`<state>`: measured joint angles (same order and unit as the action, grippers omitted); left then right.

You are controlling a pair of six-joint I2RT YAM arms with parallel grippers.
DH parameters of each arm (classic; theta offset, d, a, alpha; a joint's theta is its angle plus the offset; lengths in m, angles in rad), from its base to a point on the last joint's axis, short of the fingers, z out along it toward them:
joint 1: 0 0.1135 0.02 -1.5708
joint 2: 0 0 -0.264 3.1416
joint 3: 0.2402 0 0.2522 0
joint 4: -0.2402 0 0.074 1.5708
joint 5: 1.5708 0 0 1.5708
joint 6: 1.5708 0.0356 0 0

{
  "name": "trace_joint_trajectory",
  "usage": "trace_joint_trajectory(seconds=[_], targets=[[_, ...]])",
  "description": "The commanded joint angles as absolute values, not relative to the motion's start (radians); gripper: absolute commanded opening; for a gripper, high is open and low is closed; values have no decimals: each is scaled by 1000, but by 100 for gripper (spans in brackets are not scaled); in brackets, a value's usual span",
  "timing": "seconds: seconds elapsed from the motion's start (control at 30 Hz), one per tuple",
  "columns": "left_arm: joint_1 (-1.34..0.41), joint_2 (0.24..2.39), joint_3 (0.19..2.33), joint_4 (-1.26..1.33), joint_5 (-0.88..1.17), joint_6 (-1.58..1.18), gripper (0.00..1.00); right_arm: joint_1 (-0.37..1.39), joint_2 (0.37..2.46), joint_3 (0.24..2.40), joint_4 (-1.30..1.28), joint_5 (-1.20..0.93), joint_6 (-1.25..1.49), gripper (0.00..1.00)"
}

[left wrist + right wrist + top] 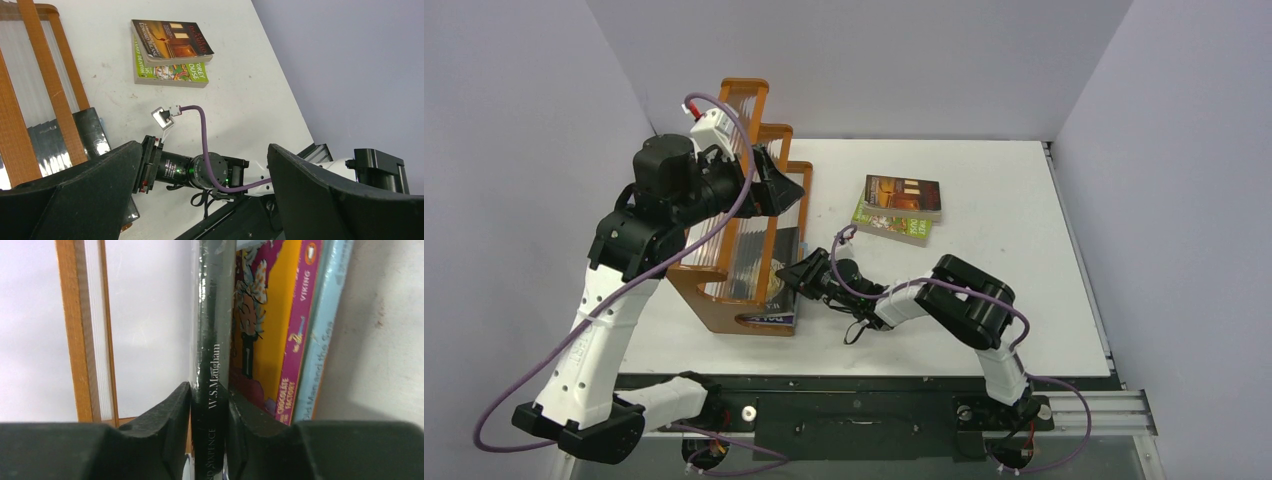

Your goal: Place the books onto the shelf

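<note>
My right gripper (210, 390) is shut on the spine of the black book (214, 340), which stands upright at the low front tier of the orange-brown shelf (742, 88). Right beside it stand the orange-purple Roald Dahl book (272, 330) and the light blue book (320, 340). From above, the right gripper (796, 272) reaches the black book (784, 245) at the shelf's right side. On the table the dark brown-orange book (902, 193) lies stacked on the green book (894, 228). My left gripper (784, 185) hovers wide open and holds nothing beside the shelf's upper tiers.
The left wrist view looks down past its open fingers (100, 185) onto the right arm's wrist motor (195, 170) and purple cable (205, 135). The shelf's clear ribbed panels (25, 85) fill its left edge. Grey walls enclose the white table (1004, 300).
</note>
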<state>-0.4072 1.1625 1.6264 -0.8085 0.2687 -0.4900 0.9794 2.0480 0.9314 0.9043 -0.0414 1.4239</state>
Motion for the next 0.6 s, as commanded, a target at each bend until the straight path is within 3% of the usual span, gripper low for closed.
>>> trace_joint_trajectory(seconds=[0.0, 0.13, 0.2, 0.57], targets=[[-399, 1161, 1631, -749, 287, -493, 96, 999, 1937, 915, 879, -7, 1350, 30], [-399, 1163, 1629, -747, 287, -491, 96, 1005, 1891, 925, 781, -3, 1307, 49], [-399, 1163, 1629, -745, 289, -493, 96, 1009, 1877, 936, 720, -4, 1289, 53], [-397, 1156, 1618, -738, 296, -493, 96, 1012, 1840, 942, 597, -5, 1224, 62]])
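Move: My right hand holds the black book by its spine in the shelf's lowest tier, the book's middle about 5 cm to the left, level fore and aft. It is bound for the Roald Dahl book beneath, whose middle is some 3 cm left, 1 cm back and 4 cm below me; the blue book lies under that, about 6 cm below. From my left hand, the Dahl book lies roughly 7 cm left, 1 cm back and 35 cm down. I open my right fingers from nearly shut to a little over half, letting go of the black book's spine above the Roald Dahl book. As they part I ease the hand back and to the right, about 3 cm altogether, out from the shelf's lowest tier, while the fingertips tip down some 10 degrees. ##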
